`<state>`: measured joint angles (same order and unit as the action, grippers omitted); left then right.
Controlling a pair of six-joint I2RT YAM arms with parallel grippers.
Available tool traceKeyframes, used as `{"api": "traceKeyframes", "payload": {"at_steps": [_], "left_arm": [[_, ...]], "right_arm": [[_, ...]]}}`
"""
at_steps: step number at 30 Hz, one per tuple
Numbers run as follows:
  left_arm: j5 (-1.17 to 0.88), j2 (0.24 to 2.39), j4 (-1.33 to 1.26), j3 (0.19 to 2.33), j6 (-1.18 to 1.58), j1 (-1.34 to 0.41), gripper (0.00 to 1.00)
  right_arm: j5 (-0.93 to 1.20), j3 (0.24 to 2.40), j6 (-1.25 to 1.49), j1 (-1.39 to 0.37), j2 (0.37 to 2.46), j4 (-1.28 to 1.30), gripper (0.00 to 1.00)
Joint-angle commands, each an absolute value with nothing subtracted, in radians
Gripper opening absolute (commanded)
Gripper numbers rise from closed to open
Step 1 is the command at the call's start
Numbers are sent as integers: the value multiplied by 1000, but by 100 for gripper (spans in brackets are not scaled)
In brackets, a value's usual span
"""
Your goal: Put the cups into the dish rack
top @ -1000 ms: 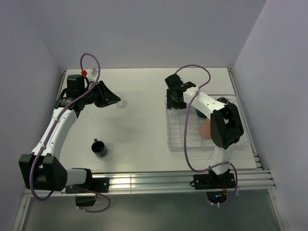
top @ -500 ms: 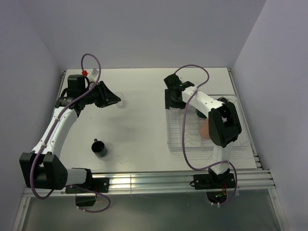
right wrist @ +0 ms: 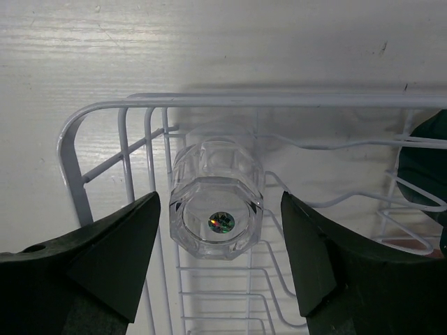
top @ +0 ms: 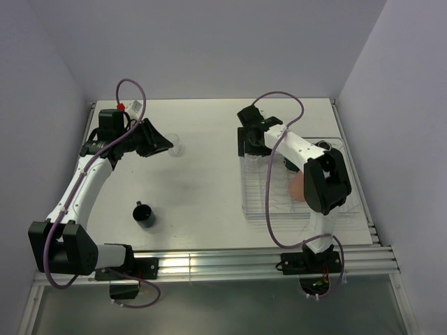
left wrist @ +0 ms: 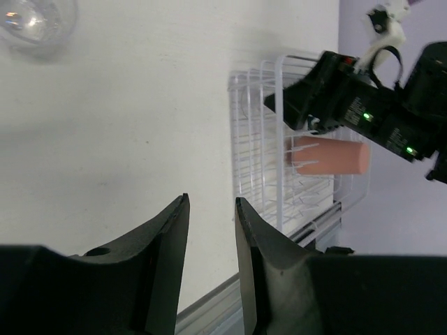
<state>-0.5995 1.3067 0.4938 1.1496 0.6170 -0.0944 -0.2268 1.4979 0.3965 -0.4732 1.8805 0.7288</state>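
A clear glass tumbler (right wrist: 216, 209) stands upside down in the far-left corner of the dish rack (right wrist: 105, 108). My right gripper (right wrist: 218, 197) hangs over it, open, with a gap between each finger and the glass. A dark green mug (right wrist: 427, 157) shows at that view's right edge. A salmon-orange cup (top: 298, 187) lies in the rack (top: 255, 209). My left gripper (top: 167, 146) stands open and empty beside another clear tumbler (top: 175, 145), which the left wrist view shows at top left as a tumbler (left wrist: 35, 21) well ahead of the gripper (left wrist: 211, 199). A black mug (top: 145, 215) sits on the table near the left arm.
The rack's thin white wire prongs (right wrist: 279, 279) rise around the tumbler. A metal rail (top: 244, 262) runs along the table's near edge. Walls close in the table at the back and both sides. The right arm's purple cable (top: 269, 209) droops over the rack.
My right gripper has opened and let go of the clear tumbler, which now stands in the rack's corner; its wrist has shifted slightly. The left arm has not moved.
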Motion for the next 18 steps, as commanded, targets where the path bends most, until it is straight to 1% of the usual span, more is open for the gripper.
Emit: {"api": "traceKeyframes", "payload": {"at_steps": [1,6,12,18], "left_arm": [[-482,1316,527,1178,592,-91,39],[-245,1348,587,1204,607,-91,38],[-129,1430,594,1247,650,-92,39],[-37,1568,577,1308,690,-113,41]], "right_arm": [[-285,1525,411,-494,1809,761,79],[-302,1506,414,-497,1735,776,79],[-314,1477,416,-497,1620,793,79],[-311,1453,419,-500,1507,802,79]]}}
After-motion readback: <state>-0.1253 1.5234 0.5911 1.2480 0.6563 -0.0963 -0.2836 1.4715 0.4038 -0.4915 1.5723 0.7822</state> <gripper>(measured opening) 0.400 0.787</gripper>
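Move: The last clear glass on the table stands some 11 cm ahead of the left hand, almost level sideways and 20 cm below; the black mug is about 12 cm back and 10 cm left of that hand. The right hand, already open, is over the upturned glass in the rack, its middle roughly 1 cm ahead and 3 cm below; the green mug lies 13 cm right and 2 cm back, the coral cup 16 cm right and 8 cm back. Left hand sinks 8 cm, going left and forward towards the table glass; open right hand rises 11 cm clear. ##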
